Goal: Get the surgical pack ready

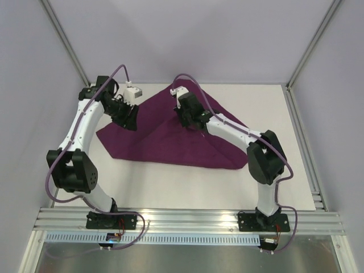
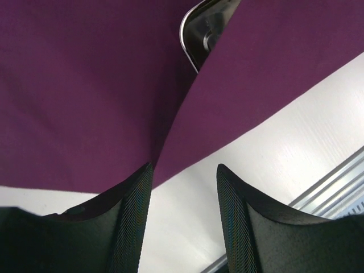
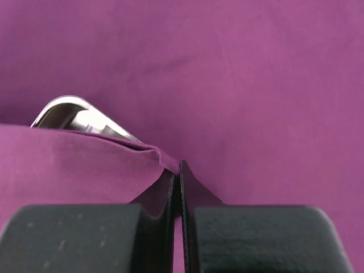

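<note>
The surgical pack (image 1: 165, 142) is a plum-purple drape spread across the middle of the white table, one flap raised into a ridge. My right gripper (image 1: 190, 122) is shut on the edge of that flap, and the right wrist view shows its jaws (image 3: 180, 165) pinching the purple hem. My left gripper (image 1: 126, 119) hovers at the drape's left edge, open. In the left wrist view its fingertips (image 2: 185, 166) frame bare table, and the drape (image 2: 85, 85) edge lies just beyond the left finger.
A shiny metal tray (image 2: 199, 34) peeks out from under the lifted fabric, and its rim (image 3: 65, 114) also shows in the right wrist view. An aluminium rail (image 2: 335, 182) borders the table. White walls enclose the back and sides.
</note>
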Motion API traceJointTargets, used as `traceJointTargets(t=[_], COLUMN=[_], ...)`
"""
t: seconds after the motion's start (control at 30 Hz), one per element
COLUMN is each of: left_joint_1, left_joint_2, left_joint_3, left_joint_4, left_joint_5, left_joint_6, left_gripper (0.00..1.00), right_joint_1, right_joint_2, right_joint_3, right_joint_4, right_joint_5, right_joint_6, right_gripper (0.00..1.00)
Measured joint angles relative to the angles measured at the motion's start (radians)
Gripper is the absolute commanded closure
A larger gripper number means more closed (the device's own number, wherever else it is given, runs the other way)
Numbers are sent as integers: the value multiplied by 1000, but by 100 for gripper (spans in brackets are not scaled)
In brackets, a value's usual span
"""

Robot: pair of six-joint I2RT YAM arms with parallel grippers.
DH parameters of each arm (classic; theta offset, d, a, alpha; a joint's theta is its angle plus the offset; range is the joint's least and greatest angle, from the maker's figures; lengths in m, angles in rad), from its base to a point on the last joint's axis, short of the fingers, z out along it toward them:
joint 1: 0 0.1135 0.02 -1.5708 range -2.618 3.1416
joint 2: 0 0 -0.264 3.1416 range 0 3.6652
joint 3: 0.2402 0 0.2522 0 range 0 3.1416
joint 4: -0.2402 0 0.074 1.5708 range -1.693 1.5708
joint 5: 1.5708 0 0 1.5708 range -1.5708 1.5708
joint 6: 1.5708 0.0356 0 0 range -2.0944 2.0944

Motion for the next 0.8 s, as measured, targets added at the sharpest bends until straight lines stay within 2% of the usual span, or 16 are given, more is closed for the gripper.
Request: traceJointTargets(t=[0.23, 0.3, 0.43, 0.57, 0.67, 0.7, 0.77, 0.8], left_joint_1=[-103, -122, -146, -169, -189, -196, -206, -209], left_joint_2=[184, 229, 336, 429, 479, 494, 523, 537], left_joint_3=[73, 94, 187, 284, 325, 335, 356, 369], left_joint_4=[60, 76, 95, 121, 146, 156, 168, 173], left_joint_5=[-41, -48, -63, -80, -82, -81, -76, -74], left_joint_6=[-16, -25, -39, -47, -60, -67, -77, -80], left_gripper=[40, 39, 39, 39, 39, 39, 39, 39], right_joint_1=[-75, -89, -109, -129, -145, -149, -156, -161], right_joint_2=[175, 205, 269, 326, 352, 357, 362, 364], right_joint_3=[135, 145, 171, 211, 230, 232, 236, 242], right_joint_4=[-18, -26, -47, -53, -51, -52, -59, -64], right_joint_5=[-83, -91, -99, -137, -151, -155, -156, -154], right_joint_6=[16, 24, 46, 91, 118, 123, 133, 137], right_gripper=[100, 96, 93, 85, 56, 41, 32, 31])
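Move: Beyond the tray's far edge, about 8 cm ahead of the right hand and 12 cm below, lies the spot where its pinched cloth corner goes. The covered tray's middle is roughly 6 cm back, 1 cm left and 13 cm below that hand. For the left hand, empty and part open, the flap's left edge by the tray's far-left corner is some 10 cm ahead, 11 cm right, 16 cm lower; the tray's middle is about 1 cm ahead, 19 cm right, 19 cm lower. Lowering the pinched corner about 10 cm and carrying it some 6 cm forward past the tray's far edge, the right hand tips down by about 15 degrees, then opens its fingers and lets the cloth go. The left hand meanwhile swings forward, right and down to the flap's left edge, roughly 17 cm in all, fingers staying part open above the cloth. ##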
